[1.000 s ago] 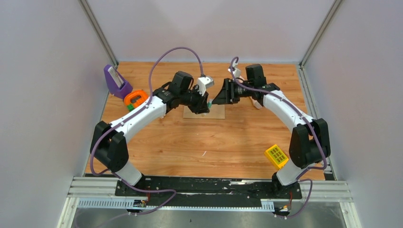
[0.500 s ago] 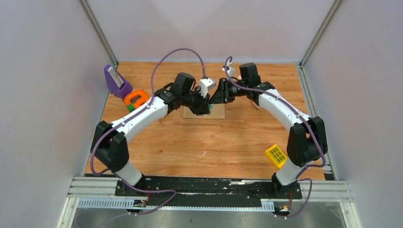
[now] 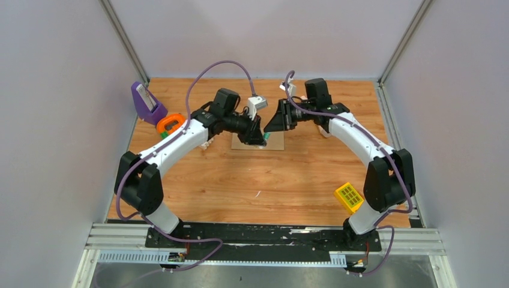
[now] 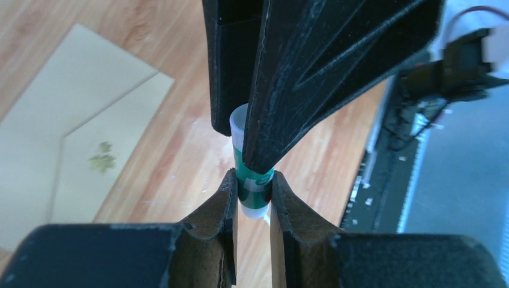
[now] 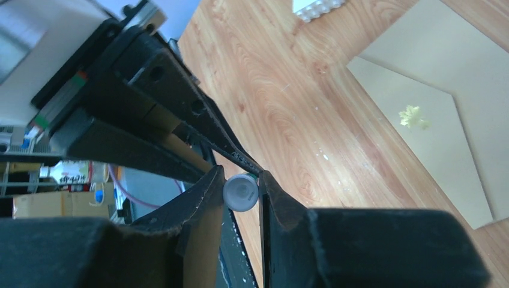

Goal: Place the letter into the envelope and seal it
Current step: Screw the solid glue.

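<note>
The tan envelope [image 3: 276, 143] lies flat on the wooden table with its pointed flap open; a yellowish-green smear [image 5: 413, 117] sits on the flap. Above its near edge my left gripper [image 4: 252, 177] is shut on the lower part of a green-and-white glue stick [image 4: 254, 191]. My right gripper [image 5: 241, 181] faces it from the other side, and its fingers press both sides of the stick's white round cap [image 5: 240, 193]. In the top view the two grippers [image 3: 259, 133] [image 3: 271, 125] meet tip to tip over the envelope. The letter is out of view.
A purple stand [image 3: 146, 103] and an orange tape holder [image 3: 170, 125] sit at the back left. A yellow block [image 3: 349, 197] lies by the right arm's base. A small white object [image 5: 318, 6] lies to the left of the envelope. Grey walls enclose the table.
My right gripper has come in toward the left one and its jaws have narrowed onto the stick's cap. The left arm has shifted slightly, still holding the stick.
</note>
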`<state>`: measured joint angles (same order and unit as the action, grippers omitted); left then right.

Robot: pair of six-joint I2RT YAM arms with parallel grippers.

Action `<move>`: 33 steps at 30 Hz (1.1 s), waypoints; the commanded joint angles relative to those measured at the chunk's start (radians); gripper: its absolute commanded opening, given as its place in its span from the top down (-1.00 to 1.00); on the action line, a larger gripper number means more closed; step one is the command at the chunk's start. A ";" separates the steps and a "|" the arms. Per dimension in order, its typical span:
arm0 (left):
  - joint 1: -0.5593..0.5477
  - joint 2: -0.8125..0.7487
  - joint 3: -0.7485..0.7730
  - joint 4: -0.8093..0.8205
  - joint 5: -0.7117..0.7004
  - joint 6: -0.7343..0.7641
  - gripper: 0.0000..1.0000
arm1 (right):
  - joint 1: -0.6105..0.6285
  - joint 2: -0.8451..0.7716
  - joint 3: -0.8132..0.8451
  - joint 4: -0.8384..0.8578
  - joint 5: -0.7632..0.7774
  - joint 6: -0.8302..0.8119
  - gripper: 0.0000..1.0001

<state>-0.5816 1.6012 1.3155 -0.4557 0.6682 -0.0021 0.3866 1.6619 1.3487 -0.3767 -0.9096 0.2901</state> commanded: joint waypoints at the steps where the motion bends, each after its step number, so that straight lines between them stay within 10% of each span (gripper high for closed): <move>1: 0.004 -0.019 0.011 0.083 0.391 -0.071 1.00 | -0.031 -0.067 0.007 0.067 -0.155 -0.110 0.86; 16: 0.005 -0.030 -0.079 0.368 0.779 -0.328 1.00 | -0.055 -0.158 -0.040 0.078 -0.603 -0.435 0.91; 23: 0.004 -0.054 -0.015 0.101 0.412 -0.072 1.00 | -0.059 -0.146 0.035 0.019 -0.174 -0.190 0.04; 33: -0.003 -0.060 -0.010 0.068 -0.051 -0.001 1.00 | -0.037 -0.089 0.016 -0.043 0.099 -0.004 -0.08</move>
<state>-0.5762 1.5784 1.2556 -0.3626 0.8219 -0.0643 0.3340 1.5360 1.3434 -0.3855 -0.9443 0.2104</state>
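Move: The solid glue stands tilted between the hands: its middle is about 2 cm ahead of, 1 cm right of and 1 cm above the left hand, which already grips its lower part, and about 2 cm back, 1 cm left and 1 cm below the right hand, already closed on its upper end. From the left hand, the envelope lies some 8 cm ahead, 2 cm left and 17 cm down, and the blue-white block about 5 cm ahead, 20 cm left and 16 cm down. Still pinching the solid glue from both ends, the two hands swing it together back towards the bases and up, each about 8 cm back and 7 cm up, while their wrists counter-turn nearly 40 degrees each, the left clockwise and the right counter-clockwise, twisting one end against the other. The right fingers then open to about twice their gap and come free of the upper end as that hand returns some 7 cm forward, sinking slightly and unwinding its wrist, while the left keeps its grip and carries the glue about 6 cm forward and down again, turning back most of the way. ##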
